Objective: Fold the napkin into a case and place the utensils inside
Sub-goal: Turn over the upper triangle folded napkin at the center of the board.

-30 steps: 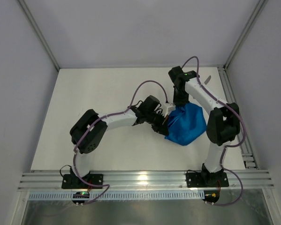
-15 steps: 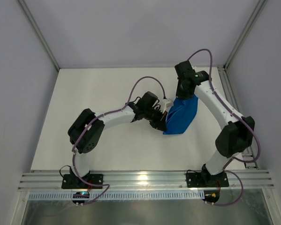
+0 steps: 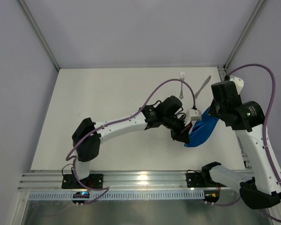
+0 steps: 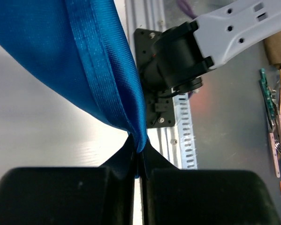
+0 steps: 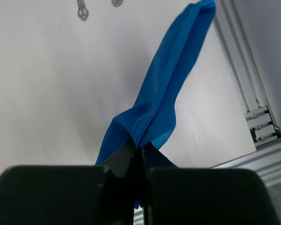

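Observation:
The bright blue napkin point(image 3: 201, 132) hangs bunched into a narrow band, stretched between both grippers over the table's right side. My left gripper point(image 3: 186, 136) is shut on its lower end. In the left wrist view the napkin point(image 4: 84, 56) runs up from the pinched hem at the left gripper point(image 4: 139, 152). My right gripper point(image 3: 211, 115), raised high, is shut on the upper end. In the right wrist view the right gripper point(image 5: 140, 151) pinches a seam of the napkin point(image 5: 166, 89). The fork point(image 3: 182, 85) and knife point(image 3: 202, 87) lie side by side at the back right.
An aluminium rail point(image 3: 230, 93) runs along the table's right edge, close to the napkin. The right arm's base point(image 4: 175, 58) and the slotted front rail point(image 4: 187, 140) lie below the left gripper. Two utensil handle tips point(image 5: 84, 11) show at the top of the right wrist view.
Both arms have carried the napkin up and to the right, pulling it from a loose bundle into a narrow band. The right arm rose high, uncovering the fork and knife.

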Controlling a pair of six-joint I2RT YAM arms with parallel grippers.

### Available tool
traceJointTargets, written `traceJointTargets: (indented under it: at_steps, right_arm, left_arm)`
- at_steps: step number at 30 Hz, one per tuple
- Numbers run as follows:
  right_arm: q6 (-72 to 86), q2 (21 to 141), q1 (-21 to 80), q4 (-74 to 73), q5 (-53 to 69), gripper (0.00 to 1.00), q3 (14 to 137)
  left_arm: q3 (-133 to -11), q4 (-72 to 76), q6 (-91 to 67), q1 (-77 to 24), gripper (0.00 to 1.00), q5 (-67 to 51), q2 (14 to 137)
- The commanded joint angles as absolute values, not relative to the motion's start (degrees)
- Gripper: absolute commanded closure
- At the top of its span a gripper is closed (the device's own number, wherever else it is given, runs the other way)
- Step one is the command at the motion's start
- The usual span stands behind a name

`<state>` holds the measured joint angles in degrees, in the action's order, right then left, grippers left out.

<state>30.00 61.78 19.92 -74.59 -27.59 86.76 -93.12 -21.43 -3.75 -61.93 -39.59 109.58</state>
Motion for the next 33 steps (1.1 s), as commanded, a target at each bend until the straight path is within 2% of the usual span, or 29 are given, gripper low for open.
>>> traceJointTargets:
  at_steps: [1, 6, 10, 15, 20, 24, 27, 33]
  right_arm:
    - [32.52, 58.8, 19.51, -82.52, -36.02, 0.96, 88.68]
    - [34.19, 59.14, 19.34, -87.18, -39.28, 0.96, 87.46]
    - [34.02, 64.93, 18.81, -84.21, -39.73, 0.96, 80.45]
    - [29.63, 76.88, 17.4, -69.01, -32.97, 0.96, 77.52]
    - [28.39, 100.83, 19.41, -60.84, -25.33, 0.96, 87.87]
    - [28.3, 115.44, 23.28, -58.8, -21.63, 0.96, 98.24]
    - [29.09, 122.23, 25.92, -57.75, -19.61, 0.96, 107.11]
    - [30.93, 129.28, 28.65, -53.71, -15.56, 0.96, 115.48]
  left_arm:
    - [-99.56, -23.64, -3.6, -63.98, 1.0, -44.29, 112.75]
    - [-104.76, -20.57, -9.84, -64.6, 1.0, -48.6, 118.65]
    - [-104.42, -17.5, -10.37, -63.73, 1.0, -51.23, 120.06]
    - [-91.18, -0.91, -22.29, -57.58, 1.0, -55.55, 119.0]
    - [-85.35, 7.54, -29.26, -48.62, 1.0, -54.93, 121.2]
    - [-81.13, 8.53, -33.05, -42.73, 1.0, -53.88, 122.61]
    - [-78.32, 5.03, -31.3, -38.6, 1.0, -52.65, 121.99]
    - [-74.72, -4.22, -25.23, -36.48, 1.0, -51.06, 120.94]
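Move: Between the two closed grippers the blue napkin hangs by its corners above the board's right half. The bare spot for the left corner lies about 16 cm ahead, 10 cm left and 17 cm below the left hand. The right corner's spot is some 20 cm ahead, 16 cm left and 28 cm below the right hand. From the right hand the fork is about 32 cm ahead and 3 cm left, the knife some 30 cm ahead and 10 cm right, both at board height. Swinging back and right a few centimetres first, both hands then sweep forward, left and down, still pinching the napkin, towards the bare board nearer and left of the fork. The right goes deepest, ending about 25 cm lower, the left about 14 cm lower; both wrists tip down some 30 degrees and turn counter-clockwise, the left more. ##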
